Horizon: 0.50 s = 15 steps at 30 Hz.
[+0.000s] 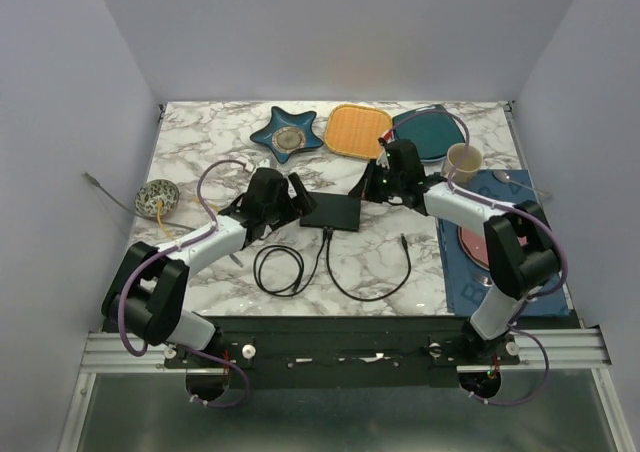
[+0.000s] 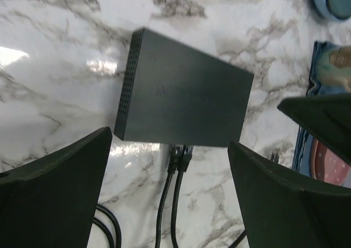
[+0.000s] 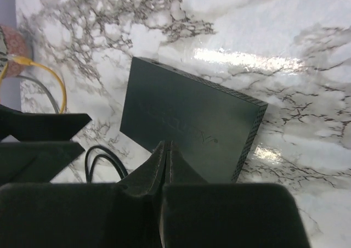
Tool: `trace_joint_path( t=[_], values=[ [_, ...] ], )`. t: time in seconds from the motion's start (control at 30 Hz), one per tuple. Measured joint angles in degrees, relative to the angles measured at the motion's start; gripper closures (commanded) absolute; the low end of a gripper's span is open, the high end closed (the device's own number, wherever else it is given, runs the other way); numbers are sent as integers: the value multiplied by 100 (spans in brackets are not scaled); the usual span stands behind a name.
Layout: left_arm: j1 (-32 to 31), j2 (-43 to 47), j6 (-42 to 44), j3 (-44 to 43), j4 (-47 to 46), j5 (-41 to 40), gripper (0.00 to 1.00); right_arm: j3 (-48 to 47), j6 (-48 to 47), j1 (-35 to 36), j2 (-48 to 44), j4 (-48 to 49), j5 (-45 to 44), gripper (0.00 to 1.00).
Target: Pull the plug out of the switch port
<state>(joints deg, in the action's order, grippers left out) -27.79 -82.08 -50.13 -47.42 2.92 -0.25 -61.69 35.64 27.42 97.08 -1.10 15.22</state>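
The switch (image 1: pixel 335 210) is a flat matte black box lying on the marble, also in the left wrist view (image 2: pixel 184 94) and the right wrist view (image 3: pixel 186 122). Two black plugs (image 2: pixel 180 157) sit side by side in its near edge (image 1: pixel 326 232), their cables running toward me. My left gripper (image 2: pixel 169 139) is open, its fingers (image 2: pixel 55 187) spread wide, just left of the switch (image 1: pixel 288 200). My right gripper (image 3: pixel 166 145) is shut with nothing in it, its tip over the switch's top near the far right corner (image 1: pixel 372 184).
Black cable (image 1: pixel 280 269) loops in front of the switch, and a loose cable end (image 1: pixel 402 240) lies to the right. At the back are a blue star dish (image 1: pixel 287 134), an orange plate (image 1: pixel 357 130), a teal plate (image 1: pixel 432 134) and a cup (image 1: pixel 464 160). A patterned bowl (image 1: pixel 157 196) sits left, a blue mat (image 1: pixel 500 262) right.
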Motion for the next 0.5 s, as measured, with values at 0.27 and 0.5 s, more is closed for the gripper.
trace_joint_path(
  t=[0.27, 0.5],
  values=[
    [-85, -9, -514, 1246, -1725, 979, 16, 2, 243, 0, 688, 352, 721, 94],
    [-85, -105, -966, 1622, -2931, 1360, 32, -13, 542, 0, 1231, 802, 1333, 94]
  ],
)
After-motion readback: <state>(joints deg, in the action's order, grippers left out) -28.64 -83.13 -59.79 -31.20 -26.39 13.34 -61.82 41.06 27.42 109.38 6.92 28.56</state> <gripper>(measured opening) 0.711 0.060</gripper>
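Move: Below the left hand's open fingers, the black plug in the switch port lies about 9 cm down, some 5 cm right and 3 cm back. From that hand the switch's middle is roughly 7 cm right and 3 cm ahead, and the coiled cable 4 cm left and 10 cm back. From the right hand, the switch's middle is about 5 cm left, 1 cm back and 9 cm down, and the loose cable end 12 cm right and 6 cm back. Sinking about 5 cm and sliding some 3 cm left, the right hand brings its shut fingertips down towards the switch's top, tilting steeper. The left hand draws back and right to the plugged-in edge, dipping about 3 cm, then rising half of that; it rolls left side down some 20 degrees while its wide-open fingers start closing, still clear of the plug. ##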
